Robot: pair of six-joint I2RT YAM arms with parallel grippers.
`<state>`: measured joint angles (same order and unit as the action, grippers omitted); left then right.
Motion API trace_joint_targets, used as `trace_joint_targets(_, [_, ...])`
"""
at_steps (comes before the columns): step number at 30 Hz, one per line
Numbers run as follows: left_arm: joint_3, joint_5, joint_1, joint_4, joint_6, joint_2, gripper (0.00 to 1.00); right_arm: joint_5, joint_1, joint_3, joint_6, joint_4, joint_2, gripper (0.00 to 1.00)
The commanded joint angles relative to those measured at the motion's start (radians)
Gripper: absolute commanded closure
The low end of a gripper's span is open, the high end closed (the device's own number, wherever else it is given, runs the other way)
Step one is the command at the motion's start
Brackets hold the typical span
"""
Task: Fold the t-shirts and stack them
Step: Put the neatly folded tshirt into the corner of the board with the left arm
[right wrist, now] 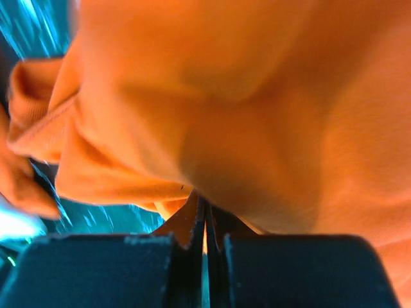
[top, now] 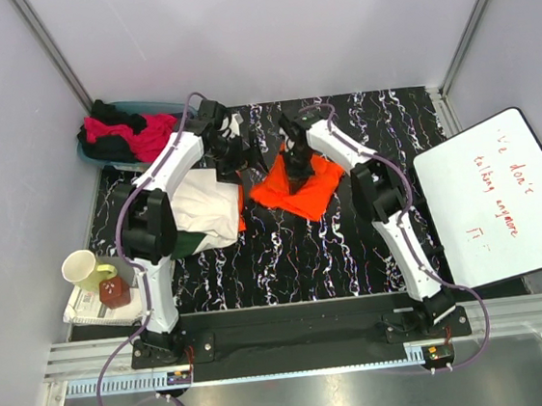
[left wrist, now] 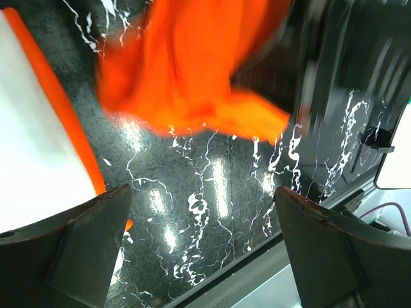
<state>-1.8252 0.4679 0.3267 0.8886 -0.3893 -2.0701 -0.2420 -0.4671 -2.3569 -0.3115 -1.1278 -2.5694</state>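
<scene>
A bright orange t-shirt [top: 320, 190] lies bunched on the black marbled table [top: 286, 250], right of centre. My right gripper [top: 297, 169] is shut on its cloth; in the right wrist view the orange t-shirt [right wrist: 257, 109] fills the frame above the closed gripper [right wrist: 205, 221]. My left gripper [top: 237, 156] hovers open just left of it, holding nothing. In the left wrist view the orange t-shirt [left wrist: 186, 70] hangs blurred above the open gripper [left wrist: 202, 247]. A folded white t-shirt [top: 203, 205] [left wrist: 32, 147] tops a pile with orange and dark edges showing beneath.
A teal basket [top: 150, 108] at the back left holds pink [top: 142, 131] and black cloth. A white board [top: 503, 198] with red writing lies at the right. A cream mug [top: 84, 271] and a small red object [top: 114, 292] sit at the near left.
</scene>
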Motion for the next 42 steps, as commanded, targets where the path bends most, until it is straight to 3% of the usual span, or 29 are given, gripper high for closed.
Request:
trace_joint_targets(1, [-0.062, 0.015, -0.006, -0.017, 0.007, 0.004, 0.01, 0.026, -0.061, 0.233, 0.071, -0.093, 0.141, 1.0])
trace_joint_targets(7, [-0.071, 0.069, -0.003, -0.02, 0.007, -0.042, 0.01, 0.124, -0.061, 0.464, 0.075, -0.043, 0.314, 1.0])
trace_joint_targets(15, [0.039, 0.149, 0.008, -0.1, 0.003, -0.045, 0.01, 0.141, -0.061, 0.421, 0.019, 0.032, 0.462, 1.0])
trace_joint_targets(23, [0.271, 0.271, 0.038, -0.318, -0.092, -0.03, 0.03, 0.159, -0.061, 0.419, 0.022, 0.036, 0.414, 1.0])
trace_joint_targets(38, [0.265, 0.233, 0.126, -0.352, -0.121, -0.13, 0.03, 0.204, -0.059, 0.444, 0.018, 0.04, 0.357, 1.0])
trace_joint_targets(42, [0.262, 0.207, 0.152, -0.352, -0.118, -0.157, 0.07, 0.199, -0.059, 0.452, 0.011, 0.048, 0.351, 1.0])
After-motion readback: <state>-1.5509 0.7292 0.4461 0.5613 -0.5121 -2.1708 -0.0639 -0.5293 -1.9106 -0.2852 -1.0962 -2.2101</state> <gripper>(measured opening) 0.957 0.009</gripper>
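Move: The folded orange t-shirt lies right beneath the right hand's shut fingertips, its middle only about 2 cm nearer the robot and 1 cm lower. From the raised, open left hand, that middle is some 13 cm to the right, 5 cm back and 12 cm down. The white t-shirt's stack sits about 9 cm left of the left hand, 7 cm back and 11 cm down; the laundry basket is roughly 21 cm left and 13 cm ahead. The orange t-shirt is dragged towards the robot by the right hand's closed fingertips, already on it, in a quick sweep about 11 cm back and a little right; they then lift some 7 cm, edge forward and sink partway again over the cloth. The left hand drops about 8 cm while going back and then right to the shirt's left edge, tilting slightly, jaws still wide with cloth between them. ##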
